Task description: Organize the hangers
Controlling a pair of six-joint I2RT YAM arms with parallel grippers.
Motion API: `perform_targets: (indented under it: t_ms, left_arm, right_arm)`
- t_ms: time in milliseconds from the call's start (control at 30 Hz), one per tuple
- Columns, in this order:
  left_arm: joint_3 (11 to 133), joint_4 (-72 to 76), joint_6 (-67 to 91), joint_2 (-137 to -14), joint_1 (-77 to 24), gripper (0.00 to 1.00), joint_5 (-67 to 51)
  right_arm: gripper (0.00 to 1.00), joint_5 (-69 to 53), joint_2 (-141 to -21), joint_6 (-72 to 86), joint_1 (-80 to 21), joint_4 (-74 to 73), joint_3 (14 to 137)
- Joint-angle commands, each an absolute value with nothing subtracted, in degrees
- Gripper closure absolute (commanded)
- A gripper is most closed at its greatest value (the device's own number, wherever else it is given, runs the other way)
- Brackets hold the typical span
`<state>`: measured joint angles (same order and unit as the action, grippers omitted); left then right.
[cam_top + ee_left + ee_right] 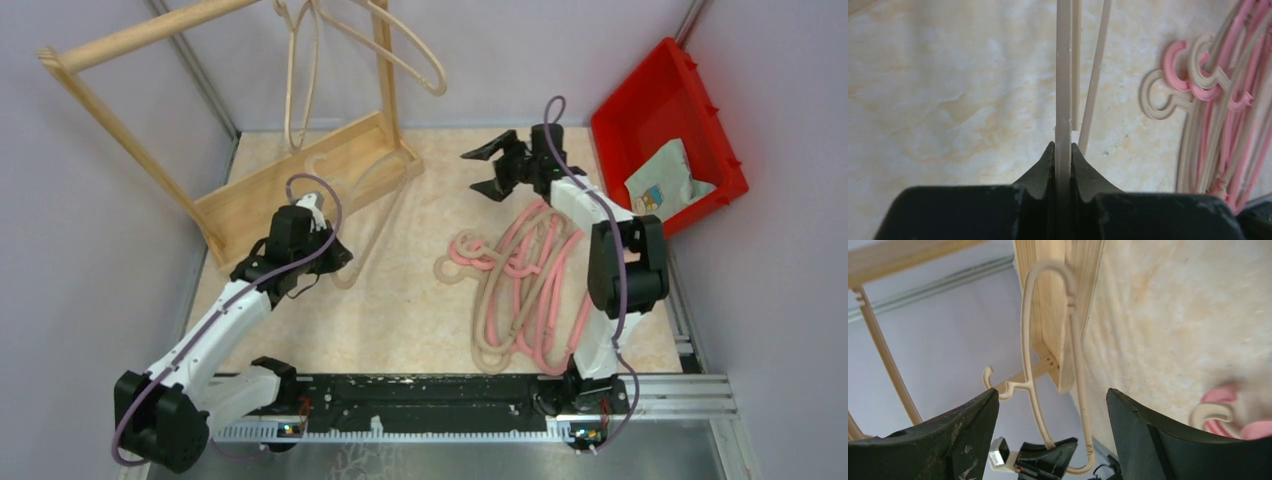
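Observation:
My left gripper [335, 258] is shut on a bar of a beige hanger [383, 215] that is held up in front of the wooden rack's base. In the left wrist view the jaws [1063, 145] pinch that thin beige bar [1064, 90]. A tangled pile of pink and beige hangers [520, 280] lies on the table in front of the right arm. My right gripper [482, 170] hovers open beyond the pile, holding nothing. Its wrist view looks between the spread jaws [1052, 392] at the held beige hanger [1025, 330] and the left gripper [1048, 455].
A light wooden rack [300, 190] stands at the back left, with two beige hangers [300, 90] hung on its top pole. A red bin [700, 110] holding a packet [660, 180] sits at the right. Grey walls close in the table.

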<state>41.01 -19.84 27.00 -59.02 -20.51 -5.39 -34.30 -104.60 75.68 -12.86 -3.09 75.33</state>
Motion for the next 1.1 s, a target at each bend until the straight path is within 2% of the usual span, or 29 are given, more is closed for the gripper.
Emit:
perform_targets:
  t_ms: [0,200,367,567,867,1067]
  left_arm:
    - [46.1,-32.5,30.0,-55.7,-20.3,1.00,13.4]
    - [54.2,-41.1,31.8,-54.4,-18.0,1.00,24.7]
    - [62.1,-45.8,26.5,-55.9,-18.0,1.00,34.1]
    - [71.5,-44.0,18.7,-58.6,-18.0,1.00,43.9]
    - [81.1,-32.9,6.6,-63.2,-18.1,1.00,43.4]
    - [83.1,-28.6,3.4,-66.0,-19.1,1.00,41.5]
  right_arm:
    - [0.22,-32.5,-97.6,66.0,-9.1,-9.9,77.1]
    - [0.22,-32.5,-97.0,65.0,-7.5,-10.6,76.6]
    - [0.22,-32.3,-97.2,63.6,-7.2,-11.5,76.5]
    - [0.23,-33.2,-97.8,63.1,-6.7,-11.8,75.7]
    - [0.23,-33.4,-99.8,62.5,-6.2,-12.6,77.7]
    - [0.23,-33.7,-101.3,62.6,-5.9,-12.8,79.0]
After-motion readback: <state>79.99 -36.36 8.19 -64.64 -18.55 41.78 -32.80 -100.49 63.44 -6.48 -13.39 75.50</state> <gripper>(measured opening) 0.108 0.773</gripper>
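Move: The left hand already pinches a beige hanger. The left-middle stretch of the rack's rod, where it is being taken, lies about 19 cm ahead, 15 cm left and some 30 cm above. The nearest hung hangers are roughly 23 cm ahead, 3 cm left and 22 cm up; the rack's tray is about 20 cm ahead, 7 cm left and 13 cm below. From the empty right hand, that rod stretch is some 43 cm left, 2 cm ahead and 25 cm up. Keeping its pinch on the beige hanger, the left hand sweeps left and then climbs steeply towards the rack's rod, ending some 15 cm left, 22 cm higher and 5 cm farther forward, while the wrist swings round counter-clockwise by about 35 degrees, rolls its left side up and tips the fingers up out of their downward slant. The right hand, already open and clear of the hanger, draws off about 6 cm to its right early on and then all but stays there with its fingers open. ##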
